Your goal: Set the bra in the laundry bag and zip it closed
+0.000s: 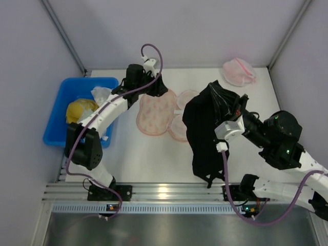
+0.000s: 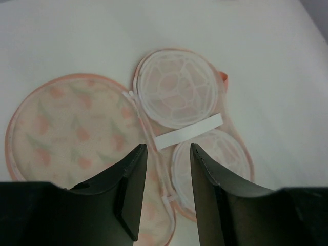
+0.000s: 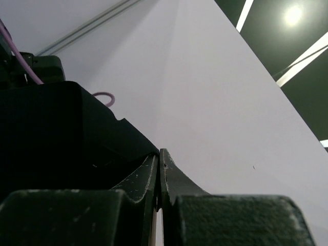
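Note:
The laundry bag point(image 1: 154, 117) lies open on the white table, its peach patterned half to the left and two white mesh cups point(image 1: 183, 102) to the right. In the left wrist view the bag point(image 2: 77, 128) fills the frame under my left gripper point(image 2: 165, 148), which is open and empty well above the bag. In the top view the left gripper point(image 1: 154, 87) sits at the bag's far end. My right gripper point(image 1: 224, 102) is shut on the black bra point(image 1: 202, 133), which hangs in the air right of the bag. The right wrist view shows the shut gripper point(image 3: 160, 154) beside black fabric point(image 3: 61, 133).
A blue bin point(image 1: 61, 136) at the left holds a yellow cloth lump point(image 1: 79, 110) and white cloth point(image 1: 100, 94). A pink-and-white mesh bundle point(image 1: 239, 72) lies at the back right. White walls enclose the table. A white label strip point(image 2: 188, 131) crosses the bag's inner cups.

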You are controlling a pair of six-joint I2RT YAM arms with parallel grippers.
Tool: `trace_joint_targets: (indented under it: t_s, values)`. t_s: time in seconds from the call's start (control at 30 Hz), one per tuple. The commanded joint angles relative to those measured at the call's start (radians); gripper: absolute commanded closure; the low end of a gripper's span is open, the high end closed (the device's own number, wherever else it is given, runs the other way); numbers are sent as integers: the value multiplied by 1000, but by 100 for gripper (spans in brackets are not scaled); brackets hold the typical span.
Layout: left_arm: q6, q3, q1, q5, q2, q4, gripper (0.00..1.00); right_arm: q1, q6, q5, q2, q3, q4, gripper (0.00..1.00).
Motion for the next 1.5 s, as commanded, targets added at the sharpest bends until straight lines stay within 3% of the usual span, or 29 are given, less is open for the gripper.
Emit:
trace_joint_targets:
  t_s: [0.0,0.4,0.83,1.13,1.47]
  values:
    - [128,-9,-14,-50,55,-14,55,55,37,112,-35,24,-49,100]
    - [127,5,-21,-70,233,-62,56,127,184,133,-55,-100,-149,100]
    - [75,-283,-54,-6,119,-109,59,129,279,336,109,-79,-77,100]
    - [43,-407,-66,34,11,-197,60,-95,415,270,267,15,-111,100]
    - [49,-398,-64,18,-42,-246,57,-323,425,127,428,28,30,100]
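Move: The laundry bag lies open on the table, its middle about 26 cm below the half-open left hand, some 3 cm back and 3 cm to its right. The black bra hangs roughly 20 cm back, 19 cm right and 10 cm above that hand; the blue bin is 45 cm left, 3 back, 21 below. From the right hand, which already grips the bra, the bag is about 22 cm ahead, 14 left and 54 below. Left hand sinks about 20 cm, then back towards the laundry bag's near edge; right lowers the held bra forward. ##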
